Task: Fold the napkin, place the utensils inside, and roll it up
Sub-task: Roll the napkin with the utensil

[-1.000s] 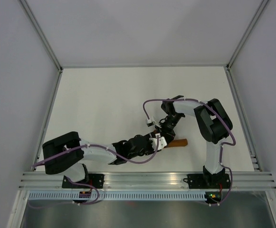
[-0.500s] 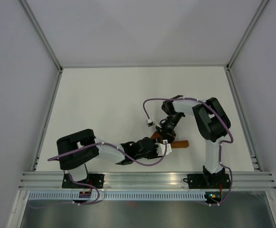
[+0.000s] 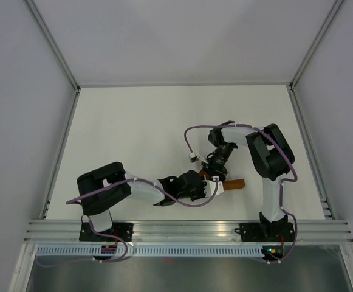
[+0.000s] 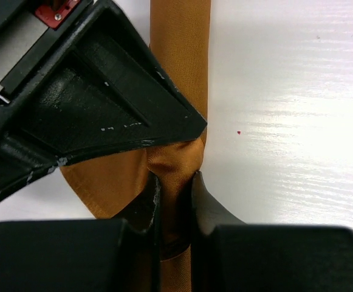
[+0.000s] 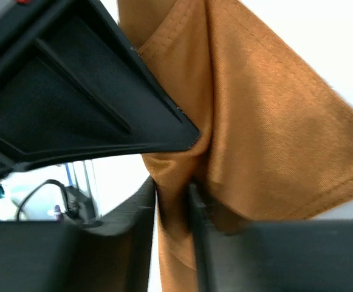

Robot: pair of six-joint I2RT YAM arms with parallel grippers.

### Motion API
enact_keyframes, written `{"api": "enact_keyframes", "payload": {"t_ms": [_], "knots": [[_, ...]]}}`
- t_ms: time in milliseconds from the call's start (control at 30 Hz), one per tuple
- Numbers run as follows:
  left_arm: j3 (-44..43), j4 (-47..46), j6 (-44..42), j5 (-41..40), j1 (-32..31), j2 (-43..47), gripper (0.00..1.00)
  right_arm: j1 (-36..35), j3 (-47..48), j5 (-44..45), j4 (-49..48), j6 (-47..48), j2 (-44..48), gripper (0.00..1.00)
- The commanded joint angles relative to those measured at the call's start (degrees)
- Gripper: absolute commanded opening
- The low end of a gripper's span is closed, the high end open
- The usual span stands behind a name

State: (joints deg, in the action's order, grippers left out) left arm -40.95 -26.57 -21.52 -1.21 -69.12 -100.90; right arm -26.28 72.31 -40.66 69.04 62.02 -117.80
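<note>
The rust-orange napkin [image 3: 232, 184] lies as a narrow rolled strip on the white table, mostly hidden under both grippers in the top view. In the left wrist view the napkin [image 4: 179, 73] runs up the frame and my left gripper [image 4: 175, 191] is shut on a pinched fold of it. In the right wrist view the napkin [image 5: 267, 121] fans out wide, and my right gripper [image 5: 175, 198] is partly open around a fold of it. The two grippers meet tip to tip [image 3: 209, 179]. The utensils are hidden from view.
The white table [image 3: 133, 134] is bounded by an aluminium frame and grey walls. The arms' bases sit on the rail at the near edge [image 3: 188, 231]. The right arm's body fills the upper left of the left wrist view [image 4: 79, 91].
The left arm has swung right, its gripper moving down at the napkin. The right gripper has shifted slightly. The napkin's visible end has shifted slightly right.
</note>
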Motion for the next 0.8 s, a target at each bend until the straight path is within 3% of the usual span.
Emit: {"api": "enact_keyframes", "payload": {"t_ms": [0, 100, 400, 667, 767], "knots": [[-0.54, 5.82, 5.51, 10.77, 2.05, -2.98, 0.02, 0.70, 0.02, 6.22, -12.34, 0.65, 0.63, 0.37], [-0.62, 7.23, 8.50, 14.21, 4.87, -3.25, 0.02, 2.54, 0.11, 4.64, -14.00, -1.45, 5.20, 0.47], [-1.24, 9.16, 14.57, 25.54, 11.72, -4.83, 0.02, 12.81, -1.73, -0.20, -22.53, -8.85, 17.94, 0.51], [-6.50, 14.78, 18.88, 33.90, 17.17, -9.83, 0.02, 15.47, -21.23, -0.91, -33.95, -3.75, 40.34, 0.48], [-9.23, 18.12, 20.11, 37.50, 18.84, -12.56, 0.02, 15.39, -27.12, -1.08, -34.05, 1.25, 46.59, 0.49]]}}
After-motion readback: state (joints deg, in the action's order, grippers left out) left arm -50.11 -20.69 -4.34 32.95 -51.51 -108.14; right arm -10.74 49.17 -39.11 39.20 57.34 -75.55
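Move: Between the left fingers the rolled napkin is already pinched; its middle lies about 2 cm to their right and level with them, its loose flap some 4 cm ahead, 1 cm left and a little lower, its right end roughly 13 cm to the right. The right hand still grips the same roll: middle about 4 cm left and 1 cm back, flap 4 cm ahead and 6 cm left, right end some 7 cm to the right and 1 cm back. Opening its fingers, the right hand lets go of the napkin and sweeps forward about 12 cm, then comes back some 4 cm while rising 8 cm and shifting right, its fingers swinging round to point nearly straight down. The left hand keeps its pinch and rolls its top forward by some 30 degrees, pushing the roll forward 2 to 3 cm at table height towards the flap's side. ##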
